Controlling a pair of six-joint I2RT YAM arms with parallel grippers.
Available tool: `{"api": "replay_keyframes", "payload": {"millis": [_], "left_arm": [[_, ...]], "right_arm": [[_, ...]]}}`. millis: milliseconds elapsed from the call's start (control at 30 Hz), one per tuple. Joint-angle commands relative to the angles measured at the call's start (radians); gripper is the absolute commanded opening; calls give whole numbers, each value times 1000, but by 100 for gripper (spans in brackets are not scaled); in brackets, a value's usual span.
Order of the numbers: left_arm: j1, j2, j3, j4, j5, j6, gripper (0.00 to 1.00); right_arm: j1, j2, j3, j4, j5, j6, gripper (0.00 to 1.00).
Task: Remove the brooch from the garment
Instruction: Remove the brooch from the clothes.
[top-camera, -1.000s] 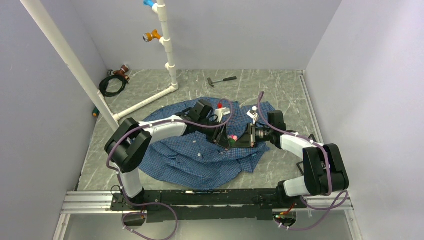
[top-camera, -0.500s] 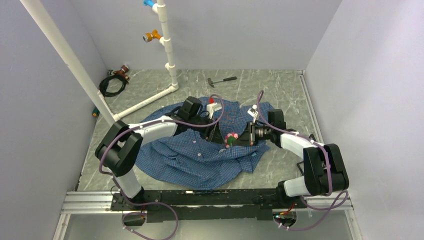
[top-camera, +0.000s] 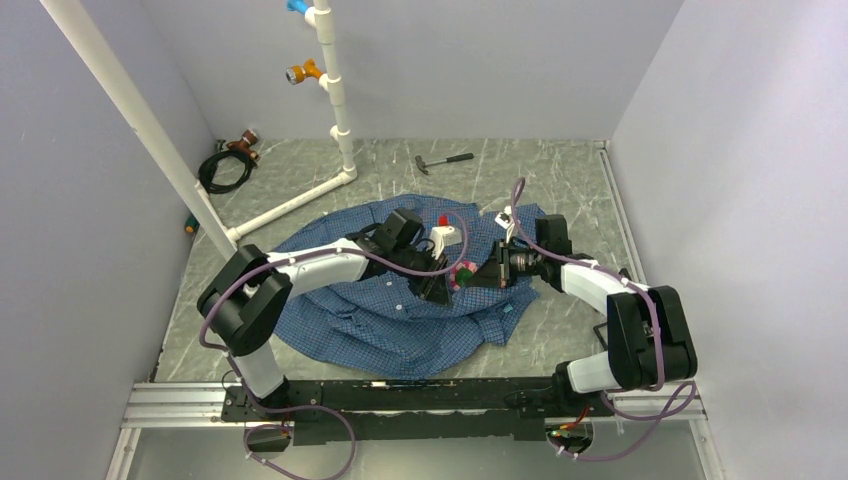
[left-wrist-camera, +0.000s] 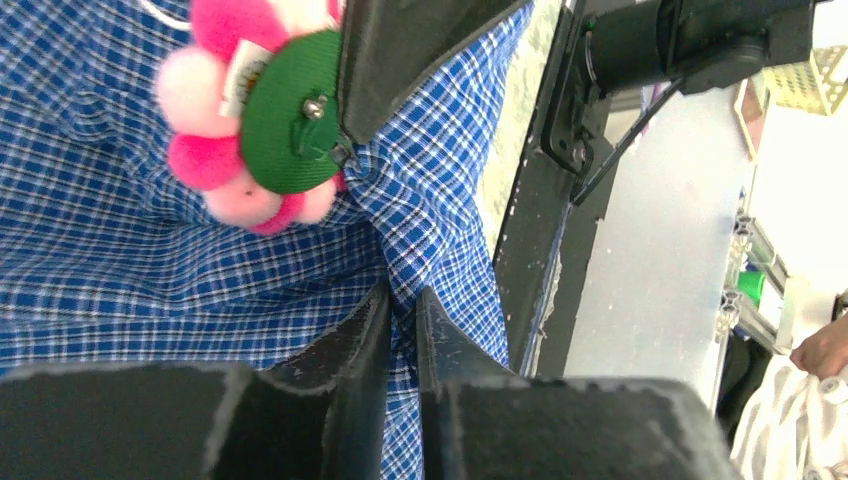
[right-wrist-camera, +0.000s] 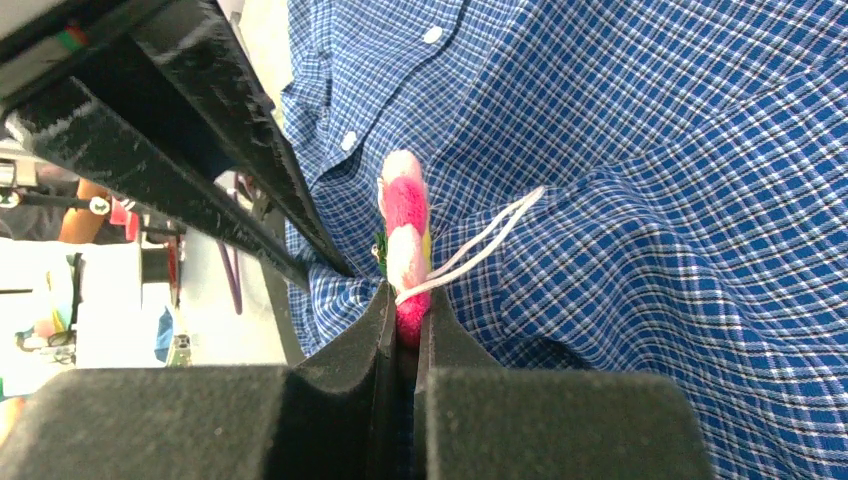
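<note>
The garment (top-camera: 380, 320), a blue checked shirt, lies crumpled on the table between both arms. The brooch (top-camera: 462, 272) is a pink pom-pom flower; its green backing (left-wrist-camera: 290, 125) and metal pin show in the left wrist view. My right gripper (right-wrist-camera: 405, 300) is shut on the brooch's (right-wrist-camera: 404, 235) lower edge, and a white string loops off it. My left gripper (left-wrist-camera: 402, 292) is shut on a raised fold of the shirt (left-wrist-camera: 120, 250) just below the brooch. In the top view the left gripper (top-camera: 440, 285) and right gripper (top-camera: 472, 274) meet tip to tip.
A white pipe frame (top-camera: 335, 110) stands at the back left, with a coiled black cable (top-camera: 225, 170) beside it. A small hammer (top-camera: 443, 160) lies at the back. Grey walls close in both sides. A light-blue tag (top-camera: 510, 308) shows at the shirt's right edge.
My left gripper closed on a fold of shirt beside the brooch. The right gripper stayed shut on the brooch, shifting slightly toward the back.
</note>
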Motion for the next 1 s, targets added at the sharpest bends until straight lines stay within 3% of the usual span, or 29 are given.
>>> {"api": "replay_keyframes", "payload": {"millis": [0,33,667,967], "left_arm": [[23,-5,56,-10,-13,20,7],[29,-10,50,14,3,8,0],[94,-60,157,22,88,16,0],[92,-80,77,7,115,61,0]], "right_arm": [[-3,12,52,-47,21,-119,0],[-3,17,56,-60,25,-139,0],[1,119,127,-126,39,-188,0],[-42,118,184,-68,93,-129,0]]}}
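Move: The left fingers, not yet shut, have a raised fold of the garment right between them. From that hand the brooch lies about 4 cm ahead and 5 cm to the right, at much the same height; a shirt button lies some 2 cm back, 8 cm to the left and about 5 cm lower. The right hand already holds the brooch by its edge, so the brooch's middle is about 2 cm to that hand's left. The left fingers shut on the garment fold beside the brooch and keep their pinch, drawing the cloth forward a little at first, then up and forward, about 5 cm each way, with the fingertips tilting slightly up. The right hand keeps the brooch pinched and eases some 2 cm forward and 2 cm down, its tips dipping slightly, so the two grips part in height. ##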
